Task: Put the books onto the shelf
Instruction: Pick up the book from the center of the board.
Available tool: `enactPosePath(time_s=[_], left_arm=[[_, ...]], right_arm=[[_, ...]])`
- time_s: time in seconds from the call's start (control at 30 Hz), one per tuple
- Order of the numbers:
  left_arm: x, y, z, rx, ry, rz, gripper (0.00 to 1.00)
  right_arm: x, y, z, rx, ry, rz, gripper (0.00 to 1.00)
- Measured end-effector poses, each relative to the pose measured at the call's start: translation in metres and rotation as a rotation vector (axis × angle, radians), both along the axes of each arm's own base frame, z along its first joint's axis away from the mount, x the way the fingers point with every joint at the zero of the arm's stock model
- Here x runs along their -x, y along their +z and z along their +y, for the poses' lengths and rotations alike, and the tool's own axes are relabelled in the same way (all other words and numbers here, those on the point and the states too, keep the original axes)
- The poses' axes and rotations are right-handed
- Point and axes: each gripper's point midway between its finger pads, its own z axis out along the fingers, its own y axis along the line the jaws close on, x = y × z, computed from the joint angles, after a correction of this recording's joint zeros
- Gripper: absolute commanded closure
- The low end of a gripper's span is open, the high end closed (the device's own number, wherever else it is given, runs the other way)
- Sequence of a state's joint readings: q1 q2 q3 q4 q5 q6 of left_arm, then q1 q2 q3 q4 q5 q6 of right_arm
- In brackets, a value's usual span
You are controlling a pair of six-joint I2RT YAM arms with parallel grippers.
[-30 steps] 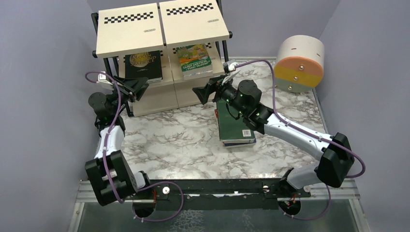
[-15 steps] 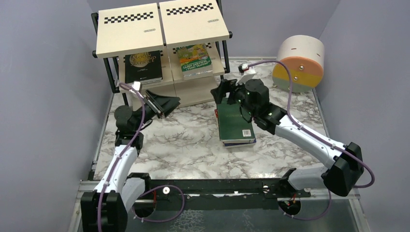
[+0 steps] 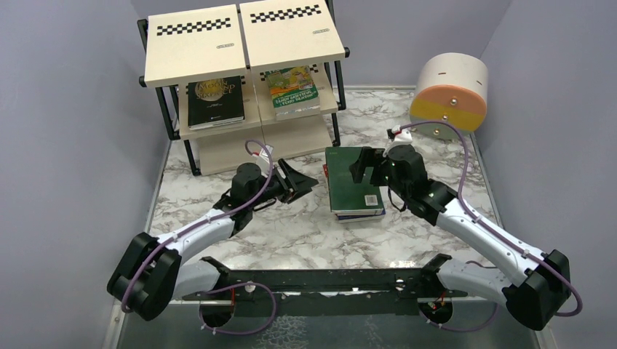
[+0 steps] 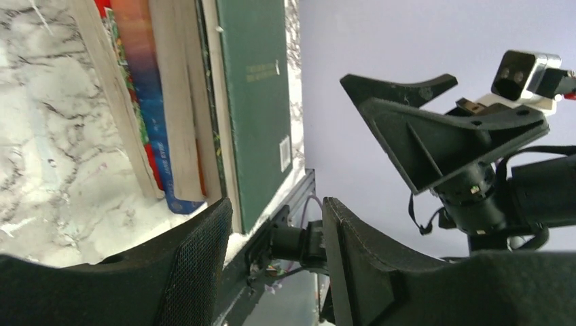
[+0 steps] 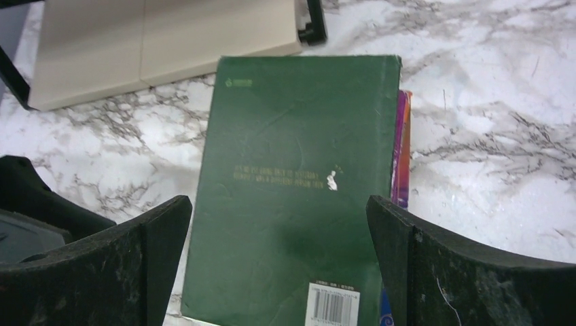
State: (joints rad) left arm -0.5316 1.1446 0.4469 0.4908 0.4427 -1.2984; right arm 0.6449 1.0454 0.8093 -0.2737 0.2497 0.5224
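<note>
A stack of books (image 3: pixel 354 190) lies on the marble table, a dark green book (image 5: pixel 292 190) on top with its barcode showing. Purple and orange spines (image 5: pixel 402 149) peek out beneath it. My right gripper (image 5: pixel 278 224) hovers over the green book, open wide, a finger on either side and nothing held; from above the right gripper (image 3: pixel 367 164) is over the stack's far end. My left gripper (image 3: pixel 304 185) hovers just left of the stack, open and empty. Its wrist view shows the stack's edges (image 4: pixel 170 122). The shelf (image 3: pixel 244 43) holds a black book (image 3: pixel 215 102) and a green-yellow book (image 3: pixel 292 89).
A round beige-and-orange drum (image 3: pixel 449 94) stands at the back right. Grey walls close in both sides. The shelf's lowest board (image 5: pixel 163 47) lies just beyond the stack. The black base rail (image 3: pixel 327 280) runs along the near edge.
My left arm swung away from the shelf and down toward the stack's left side. My right gripper drew back from the shelf to above the green book and opened a little wider.
</note>
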Motion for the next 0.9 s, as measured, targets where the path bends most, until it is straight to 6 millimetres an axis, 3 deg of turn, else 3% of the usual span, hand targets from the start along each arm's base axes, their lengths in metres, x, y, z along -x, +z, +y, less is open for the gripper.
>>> enactPosePath(time_s=[0.2,0.37,0.57,0.9], left_arm=[[-0.014,-0.016,-0.008,-0.047,0.019,0.000,0.55],[-0.012,-0.032,-0.023,-0.063,-0.015,0.019,0.54],[-0.010,-0.044,-0.041,-0.070,-0.052,0.037,0.54],[-0.011,-0.042,-0.048,-0.054,-0.055,0.025,0.54]], right_arm=[[-0.001,-0.026,-0.021,0.020,-0.057,0.066,0.00],[-0.003,-0.052,-0.038,0.020,-0.087,0.140,0.00],[0.000,-0.062,-0.028,0.003,-0.032,0.181,0.03],[0.002,-0.062,-0.011,-0.045,0.048,0.190,0.03]])
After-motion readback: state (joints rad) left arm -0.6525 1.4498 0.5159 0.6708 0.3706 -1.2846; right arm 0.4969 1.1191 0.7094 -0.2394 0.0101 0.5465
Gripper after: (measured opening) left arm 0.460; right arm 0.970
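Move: The green book tops the stack, its middle roughly 6 cm ahead of the left hand, 15 cm to its right and 9 cm below. From the right hand it is almost underneath, about 2 cm ahead, 1 cm right and 9 cm down. The other books lie directly beneath it, around 5 cm lower. The shelf's bottom board is some 20 cm straight ahead of the left hand and 14 cm below. Both hands close in on the green book without visible contact. The left, fingers still about half open, goes roughly 5 cm right and 4 cm down towards the book's left edge, then slows almost to a stop. The right sinks about 6 cm over the cover, swinging some 4 cm right and most of the way back, tips its wide-open fingers about 10 degrees further down and then hovers. ##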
